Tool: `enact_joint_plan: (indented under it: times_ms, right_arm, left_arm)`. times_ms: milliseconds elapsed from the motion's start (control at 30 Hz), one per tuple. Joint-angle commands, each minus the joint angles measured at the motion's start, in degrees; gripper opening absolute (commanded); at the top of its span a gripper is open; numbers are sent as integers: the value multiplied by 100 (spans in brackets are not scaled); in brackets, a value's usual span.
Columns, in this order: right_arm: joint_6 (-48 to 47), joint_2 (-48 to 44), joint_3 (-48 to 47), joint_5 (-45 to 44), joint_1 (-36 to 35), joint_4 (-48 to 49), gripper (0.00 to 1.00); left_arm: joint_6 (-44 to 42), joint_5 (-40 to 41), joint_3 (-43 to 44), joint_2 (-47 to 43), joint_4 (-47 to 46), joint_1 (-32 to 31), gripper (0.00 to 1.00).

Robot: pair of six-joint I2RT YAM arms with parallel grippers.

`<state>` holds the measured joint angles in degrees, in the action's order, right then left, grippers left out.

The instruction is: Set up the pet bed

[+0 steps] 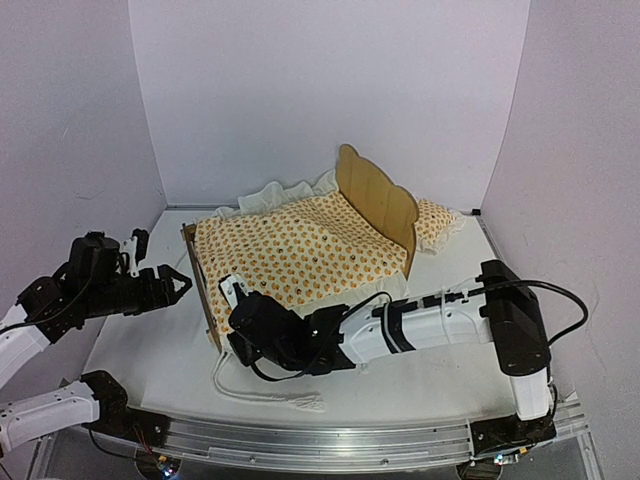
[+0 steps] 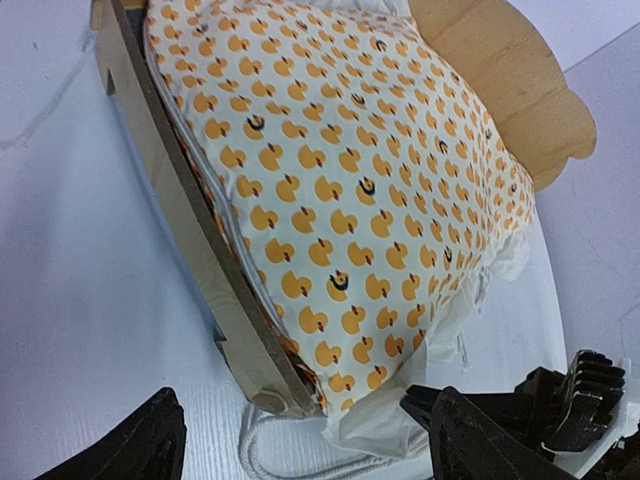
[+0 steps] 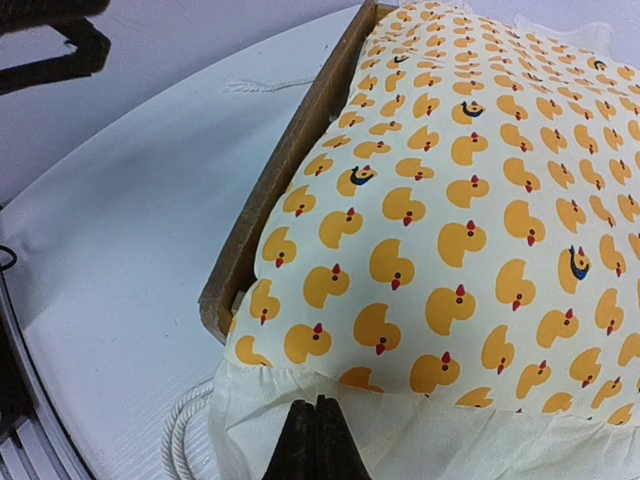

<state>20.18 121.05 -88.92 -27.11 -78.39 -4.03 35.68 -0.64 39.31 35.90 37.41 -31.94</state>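
The pet bed stands mid-table, a plywood frame with a scalloped headboard (image 1: 375, 200) and a low footboard (image 1: 200, 285) (image 2: 190, 230) (image 3: 290, 170). Duck-print bedding (image 1: 290, 250) (image 2: 350, 170) (image 3: 480, 200) covers it, and its white ruffle (image 3: 420, 440) hangs over the near side. My right gripper (image 3: 318, 410) (image 1: 232, 305) is shut, its tips pinched into that ruffle at the near footboard corner. My left gripper (image 2: 300, 445) (image 1: 183, 285) hovers open just left of the footboard, touching nothing. The bed's base panel is hidden under the bedding.
A small matching pillow (image 1: 435, 222) lies behind the headboard at the right. A white cord (image 1: 260, 395) (image 2: 260, 450) (image 3: 180, 430) loops on the table by the footboard's near corner. White walls enclose the table on three sides.
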Motion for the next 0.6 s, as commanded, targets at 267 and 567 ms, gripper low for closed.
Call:
enact_joint_plan:
  times_ms: [267,567]
  right_arm:
    - [-945,-911,354,14,565,577,0]
    - [-1056,-899,202,357,1280,584,0]
  left_arm:
    - [-124,-2864,-802,173,-1600,-22,70]
    - [-80,-2667,-820,640,-1970,-138,59]
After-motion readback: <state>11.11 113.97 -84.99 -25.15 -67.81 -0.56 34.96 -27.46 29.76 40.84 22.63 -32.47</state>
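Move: The cover's near foot corner lies some 4 cm ahead of the open left hand, 6 cm to its right and 11 cm below; the white cord lies about 6 cm back, 11 cm right and 20 cm below. The right hand already holds the ruffle, with the cover's middle roughly 20 cm ahead, 13 cm right and slightly lower. From that hand, the frame corner is about 5 cm ahead, 4 cm left and 5 cm below. The white ruffle, still pinched in the right hand's shut fingers, is drawn forward about 9 cm while being raised and carried right some 5 cm each, away from the frame corner towards the cover's middle. The open left hand swings right about 7 cm towards the uncovered near side, also back and down, turning clockwise some 25 degrees as its fingers narrow partway on nothing. ##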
